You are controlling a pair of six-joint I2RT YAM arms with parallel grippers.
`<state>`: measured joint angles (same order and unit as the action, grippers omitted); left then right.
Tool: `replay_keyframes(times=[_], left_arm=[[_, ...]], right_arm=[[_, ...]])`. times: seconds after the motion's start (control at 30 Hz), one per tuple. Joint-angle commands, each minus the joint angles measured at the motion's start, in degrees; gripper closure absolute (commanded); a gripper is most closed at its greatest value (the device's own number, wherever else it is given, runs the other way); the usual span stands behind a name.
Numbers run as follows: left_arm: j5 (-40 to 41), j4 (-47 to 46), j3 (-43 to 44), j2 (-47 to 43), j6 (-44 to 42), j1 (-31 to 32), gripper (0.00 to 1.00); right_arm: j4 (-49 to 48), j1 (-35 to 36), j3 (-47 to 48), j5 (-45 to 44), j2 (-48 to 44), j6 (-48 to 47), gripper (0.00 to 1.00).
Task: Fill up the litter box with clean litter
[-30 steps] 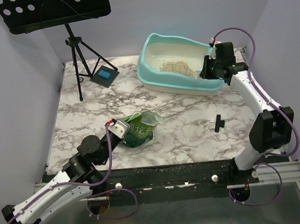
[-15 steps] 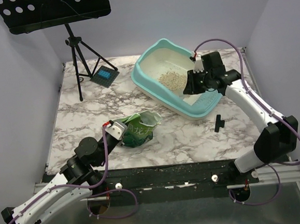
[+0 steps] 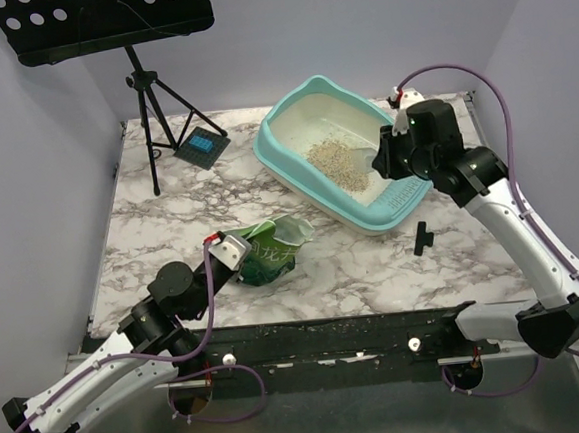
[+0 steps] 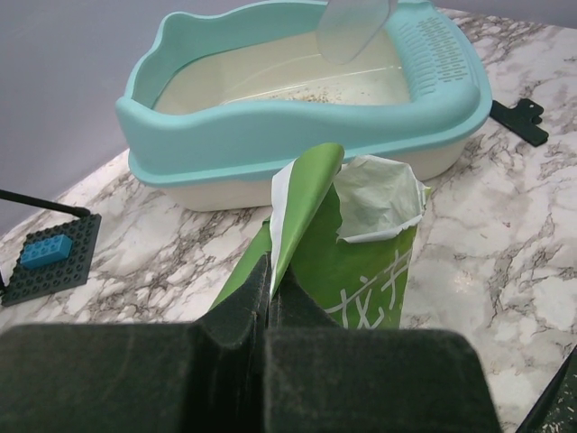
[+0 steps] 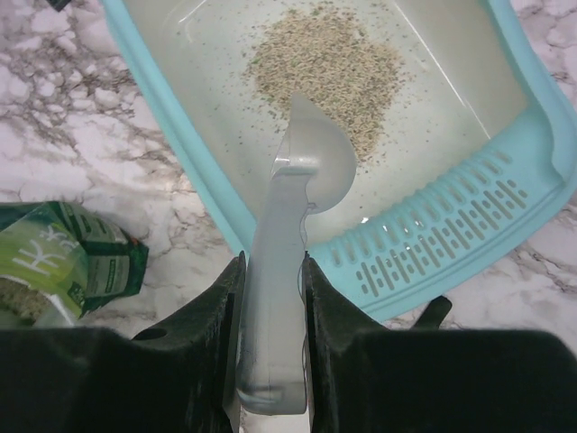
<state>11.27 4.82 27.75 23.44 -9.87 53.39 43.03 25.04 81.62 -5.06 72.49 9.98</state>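
The turquoise litter box [image 3: 305, 180] lies askew at the back right of the marble table, also in the left wrist view [image 4: 297, 135]. A small pile of beige clean litter [image 3: 333, 158] lies on its off-white floor [image 5: 329, 63]. My right gripper [image 3: 390, 158] hangs over the box's slotted end, shut on the handle of a clear plastic scoop [image 5: 297, 180]. The scoop's empty bowl points at the pile. My left gripper [image 4: 269, 271] is shut on the torn top flap of the green litter bag [image 4: 361, 262], which stands open near the front left [image 3: 270, 250].
A black tripod stand [image 3: 151, 107] rises at the back left, beside a black plate with a blue brick [image 3: 202, 145]. A small black clip [image 3: 422, 237] lies on the table in front of the box. No granules line the table's front edge.
The litter box has swung round and slid left and nearer with the right gripper at its end. The right gripper then rose with the scoop. The left arm and bag stayed put.
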Motion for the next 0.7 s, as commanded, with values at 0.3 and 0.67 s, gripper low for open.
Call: replay_keyframes(times=[0.3,0.67], left_arm=[[-3.97,-2.97,2.93,1.34,0.82,0.67,1.00],[-3.53,-3.06,3.02,1.26,0.99,0.67,1.00]], right_arm=[[9.00,2.38,5.12,19.98,-8.85,0.39,1.00],[10.51,2.47,5.92,38.10,-10.61,2.59,1.00]])
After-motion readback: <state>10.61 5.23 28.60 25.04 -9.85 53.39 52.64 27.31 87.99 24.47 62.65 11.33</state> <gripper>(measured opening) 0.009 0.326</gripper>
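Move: The mouth of the green litter bag lies about 23 cm to the right hand's left, 13 cm nearer the base and 10 cm lower. From that hand the litter pile in the box is some 13 cm ahead, 6 cm left and 25 cm below, and the black clip on the table about 8 cm back and 12 cm right. From the left hand, the bag mouth is roughly 5 cm ahead, 10 cm right and slightly below. Draw the right gripper back from over the litter box towards the green bag, some 12 cm, lifting it 7 or 8 cm and bringing it about half that far left; keep hold of the clear plastic scoop. Swing the wrist roughly 25 degrees counter-clockwise and roll its left side up, so the scoop comes round towards the bag. Keep the left gripper still, pinching the bag's edge. ##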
